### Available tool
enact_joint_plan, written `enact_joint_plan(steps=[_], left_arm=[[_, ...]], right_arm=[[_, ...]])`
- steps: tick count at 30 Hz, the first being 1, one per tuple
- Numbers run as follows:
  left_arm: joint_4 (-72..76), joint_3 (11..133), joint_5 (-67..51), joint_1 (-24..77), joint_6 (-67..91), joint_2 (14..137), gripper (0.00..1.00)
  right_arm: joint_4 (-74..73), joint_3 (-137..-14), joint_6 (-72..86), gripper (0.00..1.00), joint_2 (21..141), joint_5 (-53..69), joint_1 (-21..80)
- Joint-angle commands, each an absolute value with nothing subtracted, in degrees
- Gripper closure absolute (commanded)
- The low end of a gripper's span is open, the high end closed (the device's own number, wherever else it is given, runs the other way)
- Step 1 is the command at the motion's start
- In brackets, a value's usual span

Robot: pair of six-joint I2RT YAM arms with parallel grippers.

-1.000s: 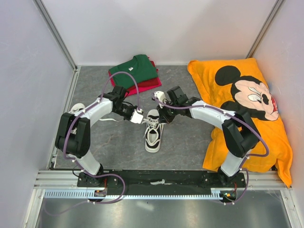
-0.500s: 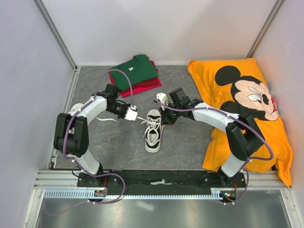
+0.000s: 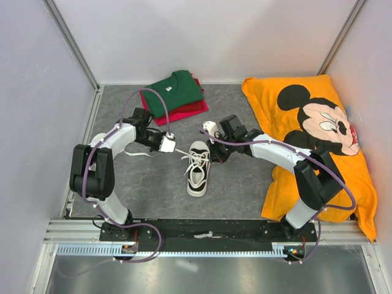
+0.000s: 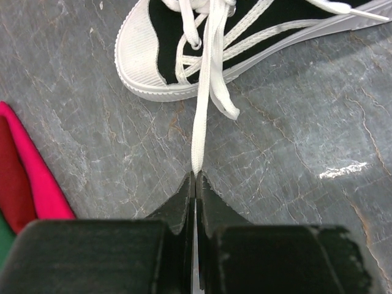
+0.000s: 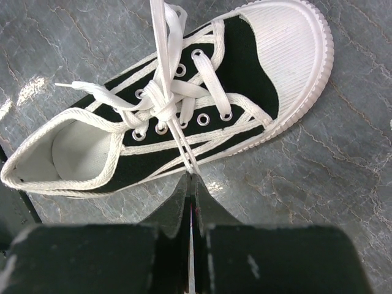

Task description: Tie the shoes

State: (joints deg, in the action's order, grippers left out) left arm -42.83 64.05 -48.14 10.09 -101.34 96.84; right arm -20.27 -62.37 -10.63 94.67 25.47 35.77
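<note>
One shoe (image 3: 197, 170), dark canvas with white trim and a white rubber toe, lies in the middle of the grey floor. My left gripper (image 3: 174, 149) is to its left, shut on a white lace (image 4: 202, 110) that runs taut from the eyelets to the fingertips (image 4: 195, 176). On the shoe's right, my right gripper (image 3: 212, 154) is shut on a doubled lace strand (image 5: 187, 156) that leads from the knot (image 5: 162, 104) over the shoe's (image 5: 233, 67) side. The second shoe (image 3: 98, 139) shows only partly at the left wall, behind the left arm.
Folded green and red shirts (image 3: 173, 95) lie at the back, and their red edge (image 4: 27, 177) shows in the left wrist view. An orange Mickey Mouse towel (image 3: 318, 141) fills the right side. Enclosure walls stand on three sides.
My left gripper has drawn back to the left with its lace, pulling it taut. The right gripper has shifted slightly right and down with its strand. The shoe has barely moved.
</note>
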Motion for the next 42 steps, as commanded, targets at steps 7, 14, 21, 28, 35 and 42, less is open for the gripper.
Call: enact_joint_plan(steps=[7,14,21,28,35,42], left_arm=[[-38.5,60.8,-49.5,9.9,-93.4,96.6,0.65],[-37.0,55.8,-52.6,10.9,-93.5,93.4,0.62],[-33.1,56.3,-51.9,13.8,-89.8,96.4,0.54],[-30.4,58.3,-51.3,16.8,-86.3,98.5,0.50],[-25.2,59.3,-48.3,20.0,-81.7,101.1,0.50],[-22.3,59.7,-46.1,21.7,-79.6,102.3,0.50]], right_arm=[[-21.9,-64.3,-11.1,1.00,94.9,27.2,35.5],[-22.6,-64.3,-11.7,1.00,95.4,27.2,35.5],[-23.0,-64.3,-12.0,1.00,96.2,26.4,35.5],[-23.4,-64.2,-12.7,1.00,96.9,26.2,35.6],[-23.9,-64.8,-12.7,1.00,96.9,26.4,35.5],[-24.5,-65.4,-13.0,1.00,97.1,26.4,35.6]])
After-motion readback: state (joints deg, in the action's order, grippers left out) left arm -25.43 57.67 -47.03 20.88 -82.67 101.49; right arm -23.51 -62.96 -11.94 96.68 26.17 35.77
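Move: The lace bundle at the shoe's left side hangs about 7 cm to the left hand's right, 2 cm back and 5 cm lower. The knot lies some 10 cm right, 4 cm back and 4 cm below, and the toe cap 10 cm right, 2 cm ahead and 7 cm below. From the right hand, which still pinches the strands, the knot is about 4 cm left, 1 cm back and 2 cm down. The left fingers let go of the taut lace, opening about halfway. That hand drops and draws back about 3 cm each, then heads some 6 cm right and a little lower, creeping slightly forward again, open towards the laces beside the shoe. The right hand keeps its pinch on the strands, easing down and back a centimetre or so. ##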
